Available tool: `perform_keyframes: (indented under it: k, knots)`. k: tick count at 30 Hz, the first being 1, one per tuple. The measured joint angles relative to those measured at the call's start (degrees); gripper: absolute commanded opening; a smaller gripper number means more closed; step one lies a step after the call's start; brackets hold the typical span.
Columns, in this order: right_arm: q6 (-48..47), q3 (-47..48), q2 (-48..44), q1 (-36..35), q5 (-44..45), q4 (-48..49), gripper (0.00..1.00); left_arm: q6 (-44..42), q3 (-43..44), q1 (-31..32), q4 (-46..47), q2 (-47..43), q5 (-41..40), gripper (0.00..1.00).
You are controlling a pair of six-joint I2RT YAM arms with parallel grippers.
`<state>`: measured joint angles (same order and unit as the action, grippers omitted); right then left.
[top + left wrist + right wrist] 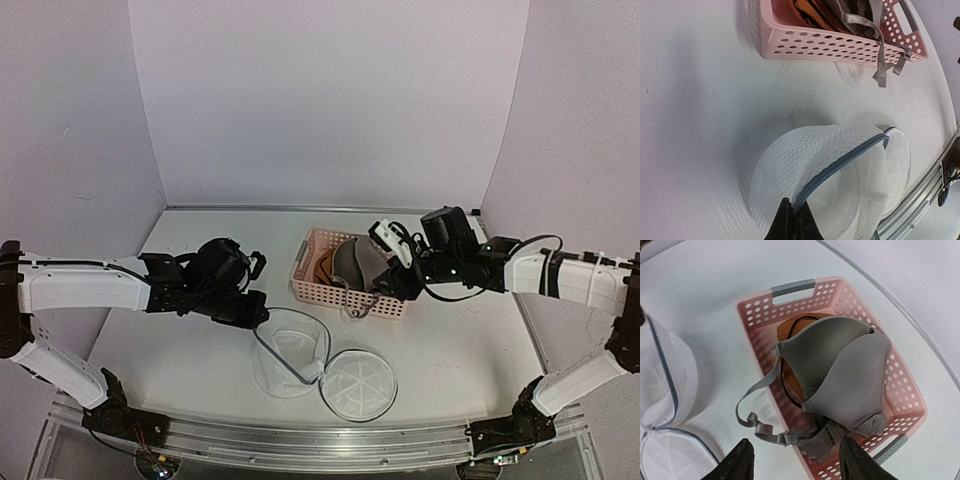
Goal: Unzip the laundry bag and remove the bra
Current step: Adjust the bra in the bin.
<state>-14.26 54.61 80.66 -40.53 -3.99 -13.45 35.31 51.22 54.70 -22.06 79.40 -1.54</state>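
Note:
The laundry bag (pixel 292 352) stands upright on the table, its zip open and its round ribbed lid (pixel 358 385) folded out flat toward the front. My left gripper (pixel 252 312) is shut on the bag's blue-grey zip rim (pixel 840 162) at the bag's left side. The white mesh (pixel 790 165) bulges just ahead of its fingertips (pixel 785 220). The grey bra (pixel 840 370) lies in the pink basket (pixel 900 390), on top of an orange item, with one strap (pixel 757 390) hanging over the basket's wall. My right gripper (pixel 797 462) hangs open just above the bra's band end, holding nothing.
The pink perforated basket (pixel 318 288) stands behind the bag at mid-table. The bra strap (pixel 881 60) dangles down its near wall. A metal rail (pixel 300 440) runs along the table's front edge, and white walls close in the back and sides.

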Motion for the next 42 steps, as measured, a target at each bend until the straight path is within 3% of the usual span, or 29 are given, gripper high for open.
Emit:
perform_keyframes:
  k: [11, 16, 25, 38, 42]
  knots:
    - [-17.6, -21.6, -3.2, -9.5, -1.2, 22.7, 0.59, -0.6, -0.3, 0.0, 0.0, 0.0, -0.1, 0.00]
    - [-24.3, -23.0, 4.9, -12.0, 4.9, 36.0, 0.51, -0.8, -0.5, 0.0, 0.0, 0.0, -0.1, 0.00]
    - [-28.5, -19.3, 17.3, -13.2, 15.1, 42.1, 0.45, -0.8, -1.1, 0.0, -0.1, -0.1, -0.1, 0.00]
    - [-31.2, -16.0, 23.2, -13.5, 23.5, 46.8, 0.00, -0.8, -1.1, 0.0, -0.1, -0.1, -0.1, 0.00]
    - [-31.1, -15.9, 23.2, -13.6, 23.5, 46.8, 0.00, -0.8, -1.1, 0.0, -0.2, -0.1, -0.1, 0.00]
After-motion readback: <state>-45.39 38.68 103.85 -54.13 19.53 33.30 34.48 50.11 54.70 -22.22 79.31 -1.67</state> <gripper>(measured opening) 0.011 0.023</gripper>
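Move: The bra's strap hangs over the bin's near wall, its lower end about 12 cm below the open right hand, some 5 cm to its left and level with it fore and aft. The bin's middle is roughly 10 cm ahead and 4 cm left, the bra cups in it about 11 cm ahead. The mesh bag stands about 15 cm left of the strap and 10 cm nearer. From the left hand the strap lies roughly 23 cm right and 5 cm ahead. The right fingers end pinched shut on the bra's hanging strap outside the bin's near wall. The hand first draws back about 7 cm while sinking and easing left, then swings forward again and down to the strap, some 12 cm lower overall, the wrist turning to point the fingers flatter and more forward as they close. ##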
